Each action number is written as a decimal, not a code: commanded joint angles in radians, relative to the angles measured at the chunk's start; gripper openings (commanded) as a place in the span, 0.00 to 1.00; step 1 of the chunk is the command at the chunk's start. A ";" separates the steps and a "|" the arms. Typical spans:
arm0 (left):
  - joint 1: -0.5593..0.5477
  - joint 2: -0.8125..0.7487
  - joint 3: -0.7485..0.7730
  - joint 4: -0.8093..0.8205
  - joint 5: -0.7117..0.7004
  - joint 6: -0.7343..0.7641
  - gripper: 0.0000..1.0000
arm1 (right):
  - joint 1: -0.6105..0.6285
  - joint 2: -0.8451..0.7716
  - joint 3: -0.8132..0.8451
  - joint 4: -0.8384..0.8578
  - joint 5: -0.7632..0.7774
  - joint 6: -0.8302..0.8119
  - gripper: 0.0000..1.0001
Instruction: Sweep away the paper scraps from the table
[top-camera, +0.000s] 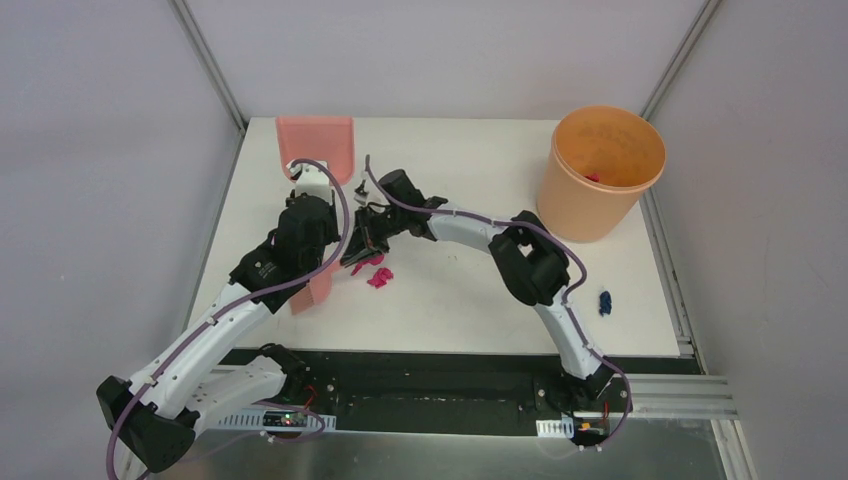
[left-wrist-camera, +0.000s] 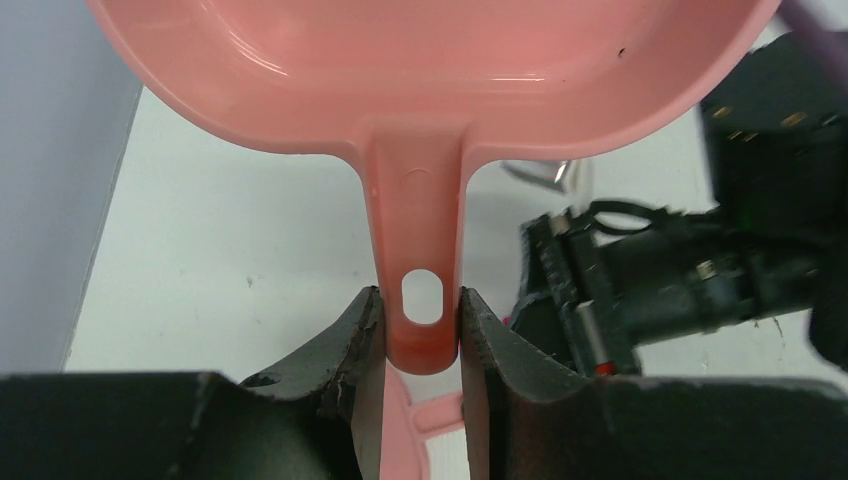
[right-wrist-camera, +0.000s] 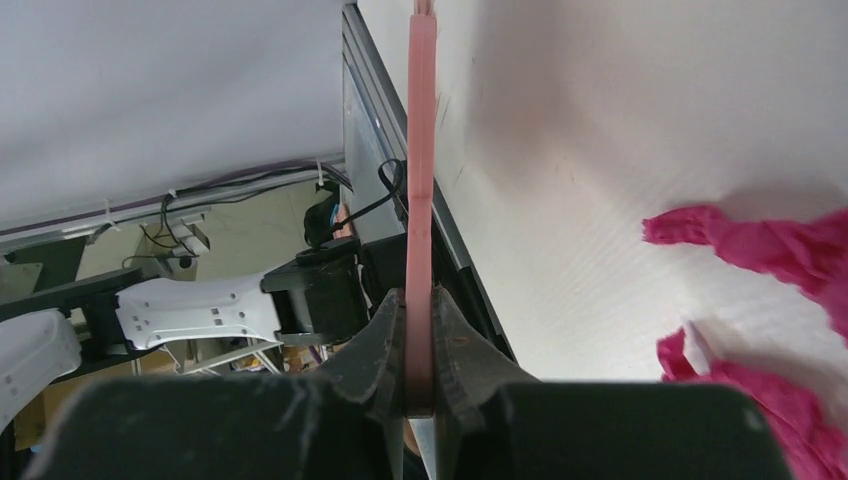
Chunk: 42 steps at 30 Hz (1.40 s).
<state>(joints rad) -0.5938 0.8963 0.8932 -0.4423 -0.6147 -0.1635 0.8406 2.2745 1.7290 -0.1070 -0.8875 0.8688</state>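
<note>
Two magenta paper scraps (top-camera: 379, 274) lie mid-table, close up in the right wrist view (right-wrist-camera: 770, 245). A dark blue scrap (top-camera: 604, 302) lies near the table's (top-camera: 470, 310) right edge. My left gripper (top-camera: 312, 182) is shut on the handle end (left-wrist-camera: 415, 200) of the pink dustpan (top-camera: 315, 142), whose pan (left-wrist-camera: 430, 60) points to the back left. My right gripper (top-camera: 362, 240) sits just left of the magenta scraps, shut on the thin handle of the pink brush (right-wrist-camera: 421, 150). The brush's far end (top-camera: 318, 288) shows from under the left arm.
An orange round bucket (top-camera: 600, 170) stands at the back right with a magenta bit inside. The two arms meet over the table's left middle, the left forearm lying over the brush. Grey walls enclose the back and both sides.
</note>
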 joint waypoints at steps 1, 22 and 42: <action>0.007 -0.028 0.021 0.046 0.035 0.015 0.00 | 0.071 0.028 0.071 0.008 -0.010 -0.016 0.00; 0.002 0.060 0.011 0.043 0.070 0.040 0.00 | -0.303 -0.607 -0.555 -0.497 0.516 -0.582 0.00; -0.026 0.138 0.023 0.025 0.162 0.042 0.00 | -0.564 -0.969 -0.411 -0.551 0.429 -0.907 0.00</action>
<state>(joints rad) -0.6018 1.0210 0.8932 -0.4408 -0.4835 -0.1371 0.2840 1.2434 1.2800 -0.7376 -0.6411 0.0078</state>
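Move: From the right hand, which holds the brush by its handle, the two pink scraps lie some 3 cm ahead and 3 cm to its right, about 11 cm below. The dustpan in the left hand is roughly 17 cm ahead of the right hand, 6 cm left and 8 cm higher; the bin stands about 52 cm right and 17 cm ahead. From the left hand the scraps are about 2 cm back, 9 cm right and 24 cm down. The right hand first dips down and back about 5 cm each way to bring the brush low on the left side of the pink scraps, then swings fast to the right some 30 cm and about 10 cm forward, turning clockwise about 20 degrees and pushing the scraps along with the bristles, before lifting steeply by some 15 cm and rolling so its forward side comes up. Meanwhile the left hand keeps its grip on the dustpan, easing about 4 cm down and 3 cm right as it tips slightly downward, and both grippers stay closed on their handles. ##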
